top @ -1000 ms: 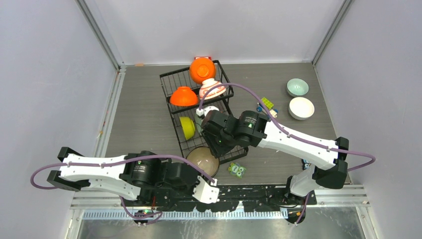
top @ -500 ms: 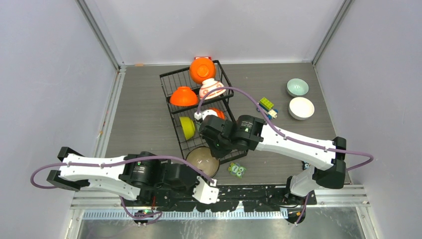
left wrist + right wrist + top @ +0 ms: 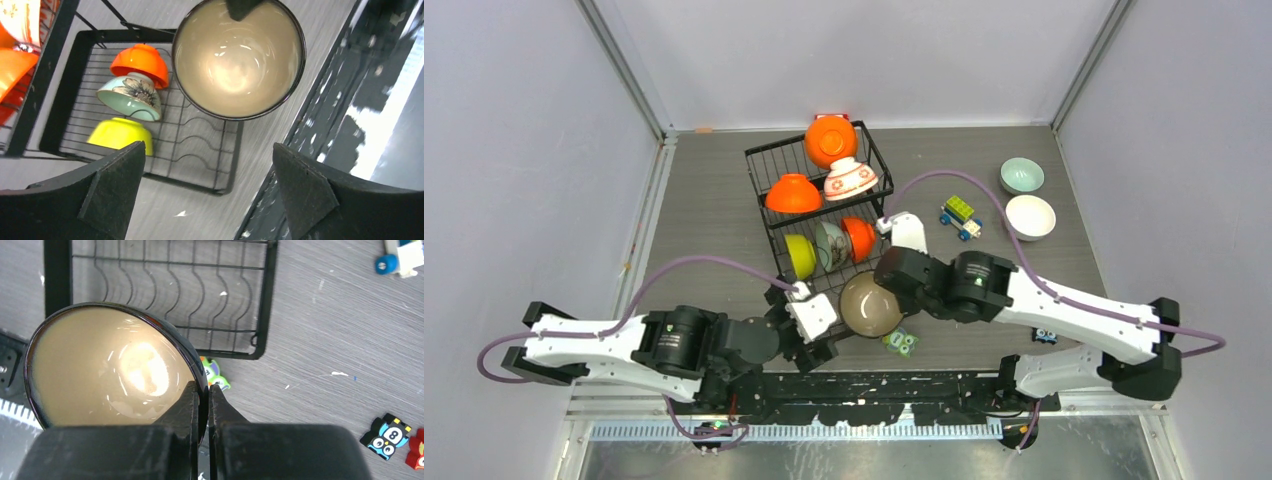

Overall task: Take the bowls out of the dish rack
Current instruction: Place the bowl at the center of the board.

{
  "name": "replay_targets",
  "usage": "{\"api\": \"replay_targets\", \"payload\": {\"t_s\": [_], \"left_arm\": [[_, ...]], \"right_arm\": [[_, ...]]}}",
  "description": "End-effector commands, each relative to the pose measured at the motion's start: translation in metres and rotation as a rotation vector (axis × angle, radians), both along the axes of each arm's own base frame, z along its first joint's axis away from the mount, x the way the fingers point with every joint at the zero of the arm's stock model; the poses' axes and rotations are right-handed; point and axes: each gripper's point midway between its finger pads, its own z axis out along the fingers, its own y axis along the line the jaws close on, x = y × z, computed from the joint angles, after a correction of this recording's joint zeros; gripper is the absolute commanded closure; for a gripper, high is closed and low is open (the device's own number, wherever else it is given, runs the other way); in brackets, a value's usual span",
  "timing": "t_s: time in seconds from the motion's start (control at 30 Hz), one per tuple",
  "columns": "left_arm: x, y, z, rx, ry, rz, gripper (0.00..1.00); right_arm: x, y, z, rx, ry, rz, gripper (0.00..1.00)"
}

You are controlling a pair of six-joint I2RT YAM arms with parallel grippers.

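Note:
The black wire dish rack stands mid-table. It holds two orange bowls and a floral white bowl in its far part. A lime bowl, a teal flowered bowl and another orange bowl stand in its near part. My right gripper is shut on the rim of a dark brown bowl with a beige inside, held over the rack's near right corner. My left gripper is open and holds nothing, near the rack's front edge.
A pale mint bowl and a white bowl sit on the table at the far right. A toy car lies right of the rack. A green monster toy lies under the held bowl, and small figure blocks lie nearer the right arm.
The right gripper shut on the brown bowl's rim and carried it right, off the rack's front section. The left gripper opened and moved up toward the rack's front edge.

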Motion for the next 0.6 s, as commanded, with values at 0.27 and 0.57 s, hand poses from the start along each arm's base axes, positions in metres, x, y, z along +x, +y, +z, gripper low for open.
{"api": "replay_targets", "payload": {"t_s": [0.27, 0.57], "left_arm": [[0.056, -0.043, 0.016, -0.648, 0.562, 0.647, 0.0], [0.075, -0.042, -0.016, -0.647, 0.663, 0.811, 0.0]], "right_arm": [[0.027, -0.003, 0.033, 0.288, -0.179, -0.214, 0.99], [0.025, -0.006, 0.03, 0.311, -0.17, -0.231, 0.99]]}}
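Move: The blue bowl with the brown inside, already held by its right rim in the right hand, has its middle about 9 cm to the left hand's right, 5 cm ahead and some 6 cm lower; from the right hand it is about 6 cm left, 2 cm back and 3 cm lower. Down in the rack, the yellow bowl is roughly 20 cm ahead of the left hand and 4 cm left, the orange bowl 23 cm ahead and 7 cm right, both about 19 cm lower. Swinging back to the held bowl with fingers still wide open, the left hand goes about 7.5 cm forward and some 3.5 cm right, lifting slightly before it dips, and stops with its fingers astride the bowl's left rim. Its wrist turns counter-clockwise and tips downward, each by over 30 degrees. The right hand keeps its pinch on the opposite rim, shifting only a couple of centimetres right and forward. ##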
